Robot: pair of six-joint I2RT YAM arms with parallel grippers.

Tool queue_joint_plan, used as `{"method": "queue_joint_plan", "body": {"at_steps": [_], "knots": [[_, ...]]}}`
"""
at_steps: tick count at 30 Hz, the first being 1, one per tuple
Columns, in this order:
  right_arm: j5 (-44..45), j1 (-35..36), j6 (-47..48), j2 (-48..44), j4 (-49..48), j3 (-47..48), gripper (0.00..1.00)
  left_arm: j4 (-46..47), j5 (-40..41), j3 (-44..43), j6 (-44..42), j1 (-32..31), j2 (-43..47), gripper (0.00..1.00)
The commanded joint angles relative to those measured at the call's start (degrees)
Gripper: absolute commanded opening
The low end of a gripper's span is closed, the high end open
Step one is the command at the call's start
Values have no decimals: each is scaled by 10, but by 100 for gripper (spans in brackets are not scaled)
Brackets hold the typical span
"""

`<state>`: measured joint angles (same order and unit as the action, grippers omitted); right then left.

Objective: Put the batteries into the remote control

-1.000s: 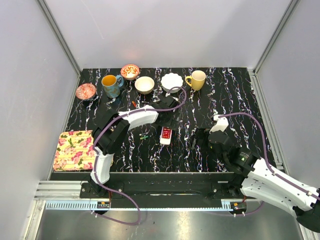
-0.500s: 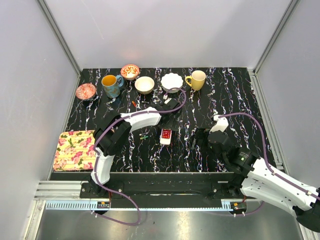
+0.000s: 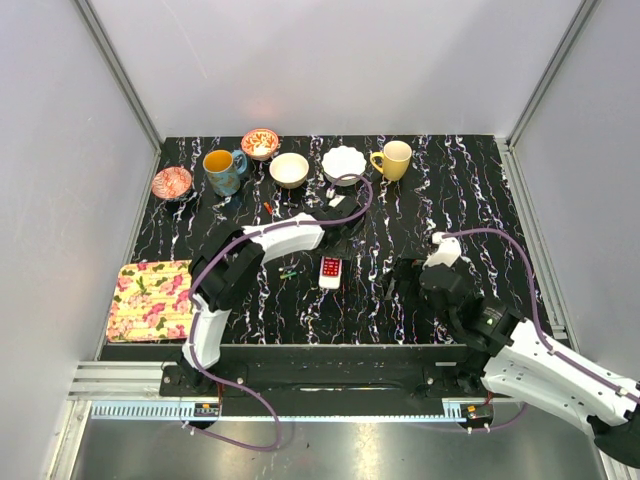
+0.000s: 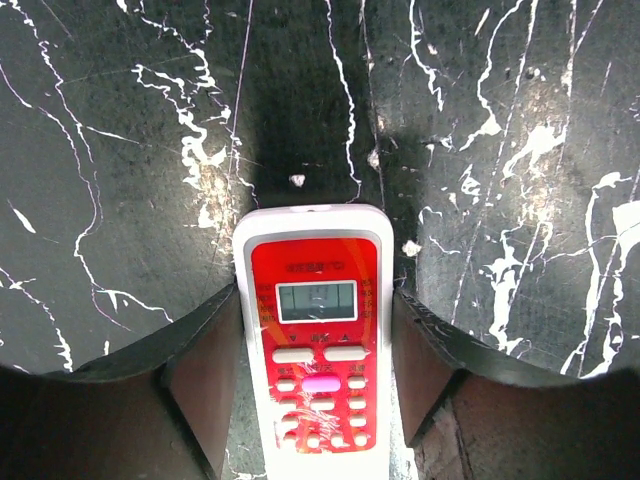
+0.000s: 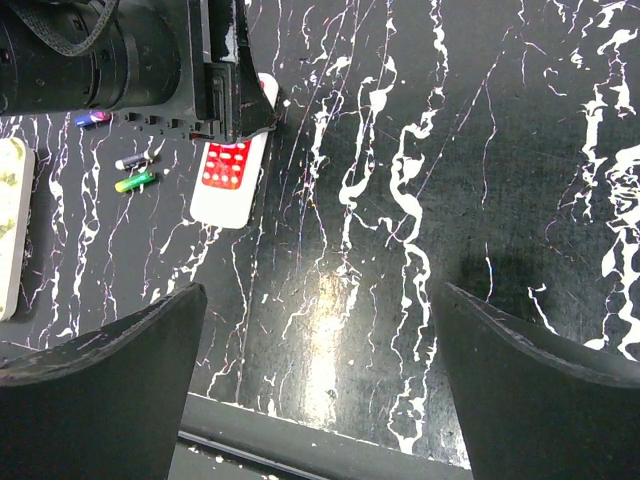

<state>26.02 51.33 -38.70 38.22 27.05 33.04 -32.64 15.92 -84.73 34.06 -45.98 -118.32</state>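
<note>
The remote control (image 4: pixel 318 340) lies face up on the black marbled table, showing its red keypad and small screen. My left gripper (image 4: pixel 317 295) reaches down over it, and both fingers press against its long sides. From above, the remote control (image 3: pixel 331 272) sits mid-table under the left gripper (image 3: pixel 333 256). The batteries (image 3: pixel 289 272) lie loose just left of it, and the right wrist view shows the batteries (image 5: pixel 135 172) as tiny coloured cylinders beside the remote control (image 5: pixel 229 176). My right gripper (image 5: pixel 320 300) hovers open over bare table, to the right of the remote, with nothing between its fingers.
Along the back stand a blue mug (image 3: pixel 222 170), a cream bowl (image 3: pixel 289 169), a white scalloped bowl (image 3: pixel 344 163), a yellow mug (image 3: pixel 395 158) and two patterned dishes (image 3: pixel 260 142). A floral pad (image 3: pixel 148 300) lies front left. The table's front edge (image 5: pixel 300 430) is close under the right gripper.
The left gripper's fingers have come in from wide open onto the remote's sides, and the left arm has shifted slightly. The right arm shifted a little.
</note>
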Motion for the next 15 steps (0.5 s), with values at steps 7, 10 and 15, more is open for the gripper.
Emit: {"method": "queue_joint_plan", "body": {"at_steps": [7, 10, 15], "knots": [[-8, 0, 39, 51, -16, 79, 100, 192, -63, 200, -16, 7, 265, 0], [-52, 1, 47, 72, -50, 98, 100, 355, -125, 322, 31, 16, 392, 0], [-134, -1, 39, 60, -142, 85, 100, 642, -152, 488, 85, 19, 543, 0]]}}
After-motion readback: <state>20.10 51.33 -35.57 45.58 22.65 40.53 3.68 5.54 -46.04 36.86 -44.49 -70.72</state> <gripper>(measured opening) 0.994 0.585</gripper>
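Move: The remote control is already between the left fingers on the table, its middle about 2 cm back of that hand. From the left hand the green battery lies about 10 cm left and 4 cm back; the red battery about 14 cm left and 11 cm ahead. From the empty right hand the remote is some 12 cm left, 8 cm ahead and 14 cm below. Keeping its pinch, the left hand lifts the remote about 17 cm, tilting upward; right hand shifts left and up. ##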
